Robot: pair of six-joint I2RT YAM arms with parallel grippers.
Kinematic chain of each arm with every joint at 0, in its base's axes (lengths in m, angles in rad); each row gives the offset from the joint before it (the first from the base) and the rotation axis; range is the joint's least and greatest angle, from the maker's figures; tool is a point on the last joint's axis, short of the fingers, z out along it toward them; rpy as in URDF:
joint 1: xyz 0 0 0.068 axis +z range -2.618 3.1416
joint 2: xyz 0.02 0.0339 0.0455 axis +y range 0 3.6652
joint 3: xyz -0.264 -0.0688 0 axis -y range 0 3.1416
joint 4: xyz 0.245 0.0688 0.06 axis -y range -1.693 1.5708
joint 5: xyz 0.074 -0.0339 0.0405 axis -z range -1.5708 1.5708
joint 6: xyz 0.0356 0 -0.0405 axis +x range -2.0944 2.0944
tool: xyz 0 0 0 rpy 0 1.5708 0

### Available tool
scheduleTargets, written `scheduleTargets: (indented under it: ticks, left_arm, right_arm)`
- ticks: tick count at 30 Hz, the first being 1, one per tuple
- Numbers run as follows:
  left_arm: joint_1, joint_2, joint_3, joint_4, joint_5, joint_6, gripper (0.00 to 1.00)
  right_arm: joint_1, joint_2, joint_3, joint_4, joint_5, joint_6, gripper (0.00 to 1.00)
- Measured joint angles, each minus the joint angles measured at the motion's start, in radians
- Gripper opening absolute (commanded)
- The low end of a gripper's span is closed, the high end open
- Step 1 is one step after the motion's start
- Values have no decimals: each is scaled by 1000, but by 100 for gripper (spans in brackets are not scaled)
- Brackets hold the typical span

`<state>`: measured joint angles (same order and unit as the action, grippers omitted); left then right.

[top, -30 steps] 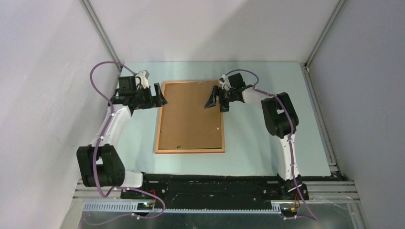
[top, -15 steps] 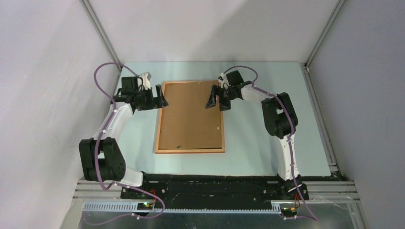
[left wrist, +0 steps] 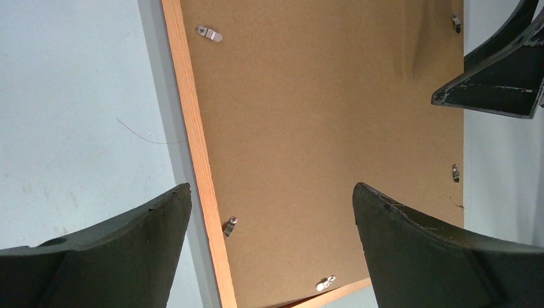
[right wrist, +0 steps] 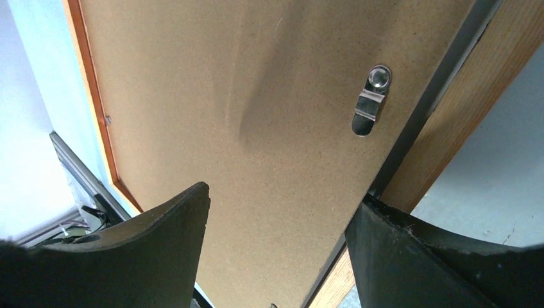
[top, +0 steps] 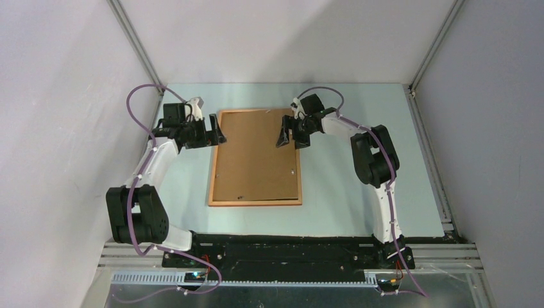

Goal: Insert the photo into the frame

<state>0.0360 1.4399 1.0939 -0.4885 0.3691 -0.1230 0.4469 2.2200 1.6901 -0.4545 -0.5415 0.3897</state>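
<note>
The frame [top: 255, 203] lies face down in the middle of the table, with the plain brown backing board's right side raised above its orange-brown rim [left wrist: 195, 141]. Small metal clips [left wrist: 229, 224] sit along the board's edges. The photo is hidden. My left gripper [top: 216, 133] hovers open at the frame's far left corner, one finger outside the rim and the other over the board [left wrist: 321, 115]. My right gripper [top: 289, 138] is open at the far right edge. It straddles the board [right wrist: 256, 128] and the rim [right wrist: 462, 122], near a clip [right wrist: 370, 101]. Nothing is held.
The pale blue table [top: 333, 192] is boxed in by grey walls on the left, back and right. A metal rail [top: 428, 147] runs along its right edge. Both arm bases stand on the black bar [top: 282, 250] at the near edge.
The left gripper has come down slightly, and the right wrist has shifted a little toward the far edge. The frame and board have not moved.
</note>
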Motion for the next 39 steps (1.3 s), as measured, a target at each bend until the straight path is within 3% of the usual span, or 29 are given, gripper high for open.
scheduleTargets:
  ticks: [39]
  left_arm:
    - [0,-17,0,0,1,2,100]
  right_arm:
    - [15,-174,-25,-35,182,-93,78]
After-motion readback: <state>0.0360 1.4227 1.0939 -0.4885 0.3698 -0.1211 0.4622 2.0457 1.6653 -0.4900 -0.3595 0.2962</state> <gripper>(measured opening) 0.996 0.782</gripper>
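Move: The backing board's right edge, not yet down inside the frame, lies about 3 cm to the right hand's right, level fore and aft and about 1 cm below, against its outer finger. The frame's right rail is about 3 cm right, level fore and aft and 2 cm below. One metal clip sits some 6 cm ahead and 1 cm right, another about 10 cm back and 1 cm right, both roughly 2 cm down. From the left hand the board's edge is some 24 cm right, 1 cm back and 12 cm below. The right hand rises about 6 cm, easing 2 cm right, its finger coming free of the board's edge. ##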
